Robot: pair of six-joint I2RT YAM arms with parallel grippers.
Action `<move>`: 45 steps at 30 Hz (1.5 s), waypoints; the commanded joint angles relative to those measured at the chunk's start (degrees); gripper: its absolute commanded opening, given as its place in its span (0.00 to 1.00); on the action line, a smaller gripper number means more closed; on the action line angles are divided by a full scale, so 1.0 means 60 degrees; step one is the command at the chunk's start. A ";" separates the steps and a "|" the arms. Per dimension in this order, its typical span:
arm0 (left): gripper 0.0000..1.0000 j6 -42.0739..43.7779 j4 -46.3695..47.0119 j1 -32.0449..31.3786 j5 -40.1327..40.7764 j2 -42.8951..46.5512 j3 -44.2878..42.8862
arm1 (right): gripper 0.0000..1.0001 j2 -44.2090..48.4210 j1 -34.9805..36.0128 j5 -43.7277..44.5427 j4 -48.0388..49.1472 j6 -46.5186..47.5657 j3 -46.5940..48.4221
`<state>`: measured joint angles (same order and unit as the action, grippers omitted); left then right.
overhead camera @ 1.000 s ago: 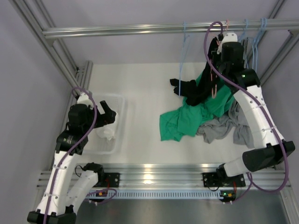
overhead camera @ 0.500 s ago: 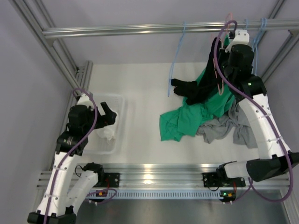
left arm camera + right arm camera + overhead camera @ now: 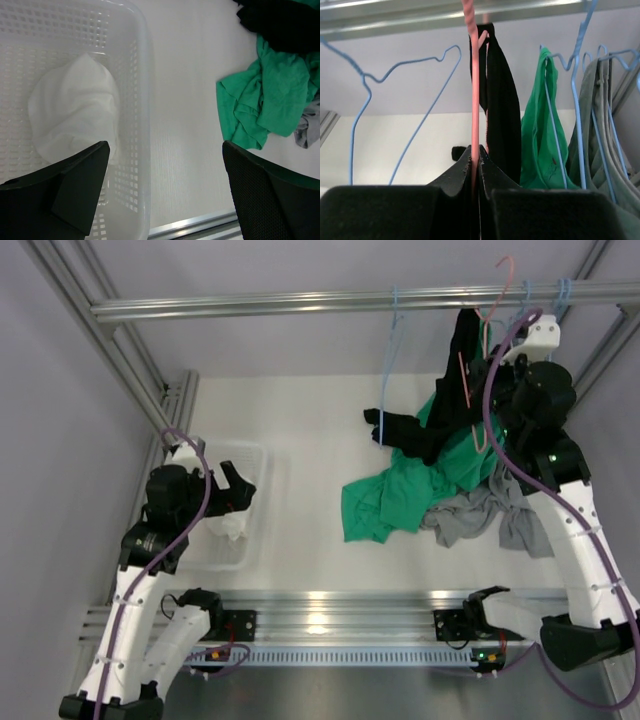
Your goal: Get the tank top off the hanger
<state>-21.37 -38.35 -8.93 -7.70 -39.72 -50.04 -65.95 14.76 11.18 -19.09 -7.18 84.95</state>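
The black tank top (image 3: 455, 380) hangs from a pink wire hanger (image 3: 497, 290) at the back right, its lower end trailing onto the clothes pile. My right gripper (image 3: 492, 368) is shut on the hanger's pink wire. The right wrist view shows that wire (image 3: 474, 90) pinched between the jaws of the gripper (image 3: 475, 152), with the tank top (image 3: 500, 115) draped just right of it. The hanger's hook stands above the metal rail (image 3: 300, 305). My left gripper (image 3: 165, 150) is open and holds nothing, hovering over the right rim of the basket (image 3: 142, 75).
The white basket (image 3: 255, 455) holds a white cloth (image 3: 75, 110). A green garment (image 3: 390, 495) and a grey one (image 3: 480, 510) lie heaped on the table. On the rail hang an empty blue hanger (image 3: 415, 75) and blue hangers bearing a green top (image 3: 542, 125) and a grey top (image 3: 600, 125).
My right arm has risen and swung right with the pink hanger, lifting its hook above the rail and pulling the black top up. The left arm has not moved.
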 commanded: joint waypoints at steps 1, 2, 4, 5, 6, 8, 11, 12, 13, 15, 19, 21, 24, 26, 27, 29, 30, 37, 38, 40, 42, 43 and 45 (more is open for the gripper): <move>0.99 0.0324 0.0530 0.0038 -0.1423 0.0176 -0.0738 | 0.00 0.1278 -0.0161 -0.0777 0.1117 -0.0194 -0.0664; 0.99 0.0280 0.0575 0.0038 -0.1745 0.0089 -0.0988 | 0.00 0.1817 -0.0161 -0.0910 0.0827 -0.0325 -0.0870; 0.99 0.0178 0.0576 0.0009 -0.2653 -0.0509 -0.2053 | 0.00 0.2274 -0.0146 -0.1377 0.0343 -0.0444 -0.1222; 0.99 0.0134 0.0576 -0.0064 -0.2903 -0.0759 -0.2423 | 0.00 0.2755 -0.0161 -0.1510 0.0079 -0.0516 -0.1296; 0.99 0.0090 0.0605 -0.0166 -0.3268 -0.0979 -0.2803 | 0.00 0.2992 -0.0146 -0.1628 -0.0460 -0.0546 -0.1413; 0.99 0.0016 0.0809 -0.1010 -0.3345 -0.1784 -0.3928 | 0.00 0.3678 -0.0161 -0.1877 -0.0975 -0.0590 -0.1530; 0.99 0.0541 0.0913 -0.4288 -0.1302 -0.3160 -0.5523 | 0.00 0.4616 -0.0146 -0.2433 -0.1694 -0.0707 -0.1750; 0.99 0.0804 0.0913 -0.5270 0.0446 -0.3976 -0.5967 | 0.00 0.4809 -0.0146 -0.2667 -0.2174 -0.0693 -0.1707; 0.99 0.1358 0.0898 -0.6788 0.1116 -0.4318 -0.6725 | 0.00 0.5072 -0.0146 -0.2770 -0.2498 -0.0736 -0.1504; 0.99 0.1757 0.0971 -0.7692 0.1941 -0.5238 -0.7418 | 0.00 0.5264 -0.0146 -0.3179 -0.3201 -0.0635 -0.1254; 0.99 0.3322 0.1469 -0.9623 0.2713 -0.6984 -0.9278 | 0.00 0.5907 -0.0146 -0.3460 -0.4710 -0.0721 -0.0858; 0.99 0.4291 0.1499 -1.0009 0.2997 -0.8170 -1.0606 | 0.00 0.6084 -0.0161 -0.3678 -0.4932 -0.0810 -0.0682; 0.98 0.4687 0.1542 -1.0157 0.2837 -0.9239 -1.1971 | 0.00 0.6319 -0.0161 -0.4146 -0.5138 -0.0898 -0.0579; 0.95 0.4762 0.1586 -1.0157 0.3229 -0.9593 -1.2415 | 0.00 0.6392 -0.0146 -0.4294 -0.5270 -0.0971 -0.0535; 0.92 0.4936 0.1601 -1.0157 0.3290 -0.9827 -1.2562 | 0.00 0.6422 -0.0146 -0.4512 -0.5270 -0.0971 -0.0564; 0.84 0.5055 0.1820 -1.0157 0.3567 -1.0004 -1.2636 | 0.00 0.6509 -0.0146 -0.4733 -0.5285 -0.1044 -0.0593; 0.82 0.5099 0.1865 -1.0157 0.3613 -1.0078 -1.2622 | 0.00 0.6539 -0.0146 -0.4966 -0.5285 -0.1074 -0.0593; 0.45 0.5085 0.2172 -1.0026 0.4024 -1.0430 -1.2593 | 0.00 0.6568 -0.0146 -0.5539 -0.5270 -0.1015 -0.0242; 0.30 0.5084 0.2202 -0.9982 0.4009 -1.0459 -1.2578 | 0.00 0.6568 -0.0161 -0.5671 -0.5256 -0.1015 -0.0227; 0.09 0.5099 0.2187 -0.9967 0.4198 -1.0489 -1.2549 | 0.00 0.6583 -0.0146 -0.5629 -0.5270 -0.0986 -0.0213; 0.00 0.5011 0.2202 -0.9967 0.4301 -1.0328 -1.2344 | 0.00 0.6598 -0.0146 -0.5307 -0.5270 -0.0884 -0.0285; 0.00 0.4939 0.2202 -0.9967 0.4244 -1.0240 -1.2271 | 0.00 0.6554 -0.0146 -0.5175 -0.5285 -0.0854 -0.0416; 0.00 0.4806 0.2202 -0.9967 0.4301 -0.9977 -1.2081 | 0.00 0.6495 -0.0161 -0.4984 -0.5285 -0.0680 -0.0592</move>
<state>8.49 -28.42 -68.93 16.49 -102.45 -123.35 -26.98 14.72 -19.77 -51.75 -12.43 81.38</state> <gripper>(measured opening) 0.025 0.010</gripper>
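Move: The right hand still grips the pink hanger by its near side, with the black tank top's strap roughly 19 cm ahead of that hand, about in line and level with it. From the open left hand the strap is some 31 cm ahead, 50 cm to the right and 22 cm up. Counted from the right hand, the empty blue hanger stands 20 cm ahead and 19 cm left, level; the green tank top is 18 cm ahead, 5 cm right, middle 15 cm lower. The left fingers shut on the black strap at the pink hanger's far shoulder, after that hand sweeps about 39 cm right and 21 cm up, swinging clockwise while its fingertips tip up out of their downward slant. To meet it, the right hand keeps its grip and draws the hanger about 27 cm back from the rail, turning it some 30 degrees counter-clockwise. ##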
